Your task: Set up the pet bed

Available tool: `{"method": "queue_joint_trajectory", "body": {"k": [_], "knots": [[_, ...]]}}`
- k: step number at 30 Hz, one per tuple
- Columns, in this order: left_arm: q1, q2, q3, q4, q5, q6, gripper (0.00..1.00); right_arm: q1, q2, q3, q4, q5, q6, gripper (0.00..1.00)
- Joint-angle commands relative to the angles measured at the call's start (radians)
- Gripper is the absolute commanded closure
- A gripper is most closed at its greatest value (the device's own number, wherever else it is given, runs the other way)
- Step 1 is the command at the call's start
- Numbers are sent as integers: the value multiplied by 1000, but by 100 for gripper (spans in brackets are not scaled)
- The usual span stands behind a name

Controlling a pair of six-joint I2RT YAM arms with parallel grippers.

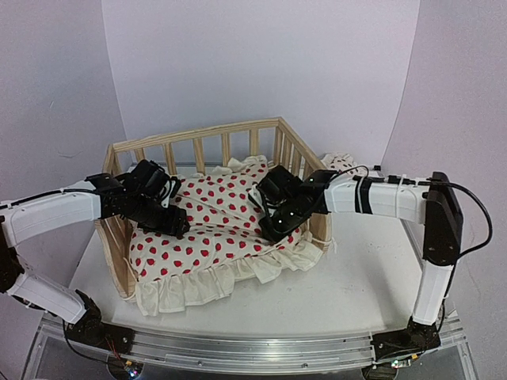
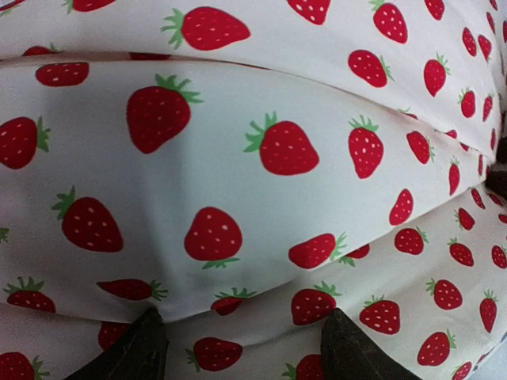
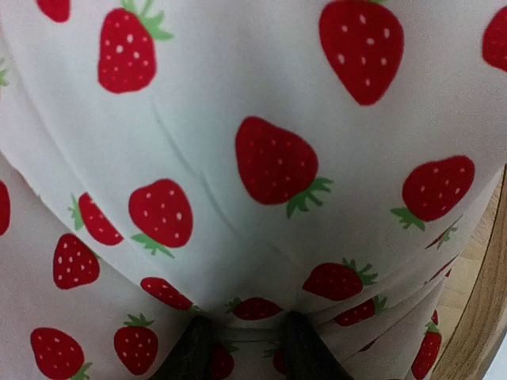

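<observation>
The pet bed (image 1: 198,133), a light wooden frame with slatted rails, stands on the table with its open side toward me. Its strawberry-print cushion (image 1: 222,206) lies inside, and the ruffle spills over the front. My left gripper (image 1: 176,226) rests on the cushion's left part. In the left wrist view it (image 2: 242,348) is open, fingers wide apart on the fabric (image 2: 238,158). My right gripper (image 1: 273,231) is at the cushion's right part. In the right wrist view its jaws (image 3: 247,348) stand narrow, with a puckered fold of cushion (image 3: 261,95) between them, next to the wooden rail (image 3: 483,317).
A small white ruffled piece (image 1: 339,161) peeks out behind the bed's right rear corner. The white tabletop (image 1: 364,277) extends to the right of the bed and ends in a metal front rail (image 1: 261,348). Pale walls close the back and sides.
</observation>
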Motion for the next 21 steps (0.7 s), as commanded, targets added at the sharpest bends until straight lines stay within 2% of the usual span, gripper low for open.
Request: {"method": "queue_joint_trajectory", "body": {"k": [1,4,8,11,13,16,18,21], "knots": [[7,-26,13,-50,-113,-37,31,0,-124,-56,-68,107,-1,56],[6,-36,91,-55,-69,-25,24,1,-178,41,-105,16,-26,41],[6,-64,279,-53,12,6,18,1,-274,165,-151,-115,-54,3],[6,-83,405,-52,29,34,13,-22,-317,279,-233,-52,-5,2],[15,-85,466,-59,-16,54,11,-64,-334,330,-283,-44,2,2],[83,-106,487,-73,-113,46,9,-114,-352,344,-335,115,13,2],[132,-126,482,-76,-136,38,9,-158,-361,326,-349,136,17,2],[165,-161,471,-77,-166,48,8,-196,-355,288,-358,137,15,9]]}}
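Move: Under both grippers lies the big strawberry cushion: its middle is about 8 cm ahead of the left hand, 7 cm to its right and 7 cm lower. From the right hand the cushion's middle is 19 cm left, 6 cm ahead and slightly lower; the right side rail is about 13 cm right and 17 cm ahead, and the small pillow on the table about 29 cm right, 28 cm ahead and some 6 cm lower. Leaving the cushion, both hands rise after a brief linger by the left. The right opens its nearly closed fingers wide, freeing the pinched fold, and climbs about 25 cm, swinging right late. The left, already fairly open, spreads a bit more, lifts its fingertips off the fabric and goes up some 23 cm, easing forward and finally left. Both wrists tilt up towards the forward view. ##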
